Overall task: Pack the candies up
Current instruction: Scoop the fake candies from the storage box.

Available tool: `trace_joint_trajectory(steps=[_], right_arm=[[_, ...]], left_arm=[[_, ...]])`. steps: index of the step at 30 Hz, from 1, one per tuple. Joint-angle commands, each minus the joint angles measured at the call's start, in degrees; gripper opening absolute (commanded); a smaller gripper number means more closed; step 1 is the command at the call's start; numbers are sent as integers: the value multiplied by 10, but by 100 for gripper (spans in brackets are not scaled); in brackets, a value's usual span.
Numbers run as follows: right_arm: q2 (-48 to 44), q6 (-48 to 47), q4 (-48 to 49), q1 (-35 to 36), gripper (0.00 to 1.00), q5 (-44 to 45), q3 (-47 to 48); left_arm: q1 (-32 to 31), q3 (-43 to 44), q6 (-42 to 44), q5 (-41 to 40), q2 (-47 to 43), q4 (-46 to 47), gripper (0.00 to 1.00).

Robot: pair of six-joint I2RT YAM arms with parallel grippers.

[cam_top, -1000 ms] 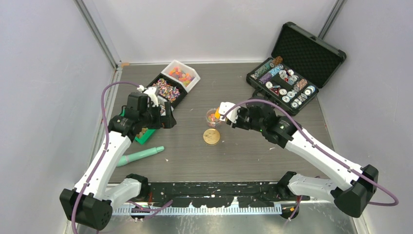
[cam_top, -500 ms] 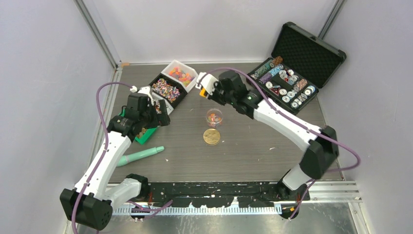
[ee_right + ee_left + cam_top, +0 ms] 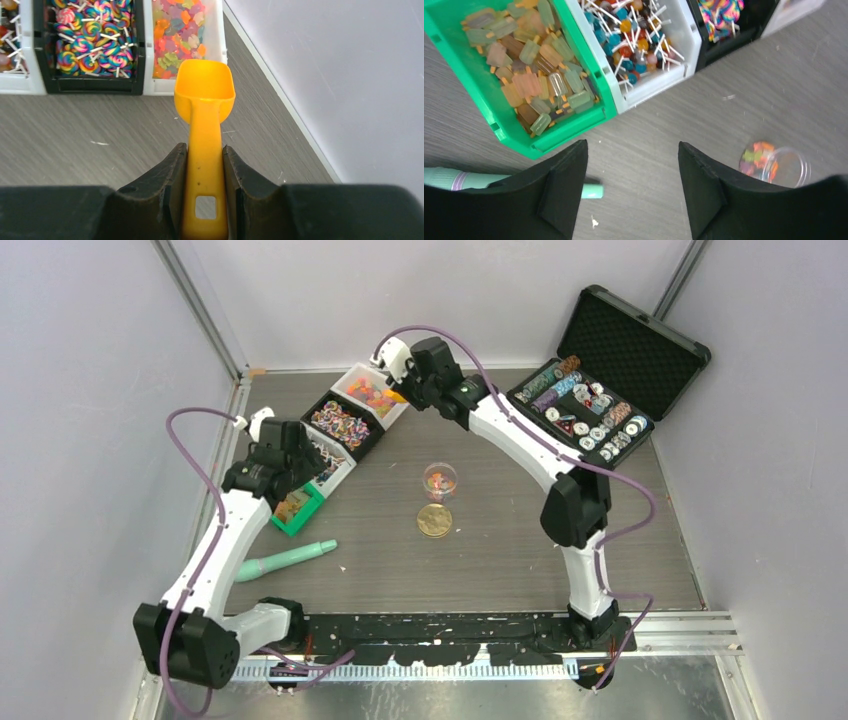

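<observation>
The candies lie sorted in a row of bins: orange-red-yellow ones in a white bin [image 3: 370, 392] [image 3: 185, 30], striped lollipops in a black bin [image 3: 340, 425] [image 3: 92, 40], and golden-brown ones in a green bin [image 3: 297, 508] [image 3: 524, 75]. A few sit in a small clear jar [image 3: 439, 478] [image 3: 774, 162]. My right gripper [image 3: 408, 388] [image 3: 205, 150] is shut on the handle of an orange scoop [image 3: 205, 95]; its empty bowl hangs at the white bin's near rim. My left gripper [image 3: 300, 465] [image 3: 631, 165] hovers open over bare table beside the green bin, holding nothing.
Another white bin [image 3: 639, 45] of small ball lollipops stands between the green and black ones. A flat gold disc [image 3: 434, 520] lies just in front of the jar. A teal pen [image 3: 285, 560] lies front left. An open black case of poker chips [image 3: 590, 410] stands back right.
My right arm has swung with the scoop from the jar to the back white bin. The left gripper has drawn back and left over the bins, its jaws somewhat narrower.
</observation>
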Motion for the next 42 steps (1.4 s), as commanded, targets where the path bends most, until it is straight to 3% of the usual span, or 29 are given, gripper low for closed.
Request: trace_joint_trajectory(steps=[1,3,9,25,42], right_arm=[[48,3,-38,-3,0,5,95],[71,2,-44,-4,0,-1,124],[111,-20,-34,-6,0,-31,147],[219,-10,-62,-13,0,-62,240],[270,7,-15,-8,0,-62,262]], left_arm=[[5,54,-40,-102,46,-17,63],[16,50,-49,-121,62,-21,60],[55,39,-65,-78,119,-11,48],[109,55,-66,-12,264,32,37],[110,49,-43,12,284,29,30]])
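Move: The gummy candies in the far white bin, where the scoop in the right hand is headed, lie about 12 cm ahead of that hand, 10 left and 16 below. The black bin of swirl lollipops is some 5 ahead and 16 left of the hand; the round clear storage box, 9 back and 4 right. For the left hand, the wall shared by the green bin and white lollipop bin is about 6 ahead, 6 left, 11 down; the green bin's middle is 5 ahead, 12 left. Into the gummy candies goes the yellow scoop, still gripped by its handle: the right hand sinks about 10 cm while easing some 8 cm forward-left, tipping slightly more downward. Meanwhile the left hand drops about 9 cm, also forward and left, to the green and white bins' shared wall, tips down and turns counter-clockwise some 15 degrees each, and half closes its fingers; whether they touch the wall can't be seen. ##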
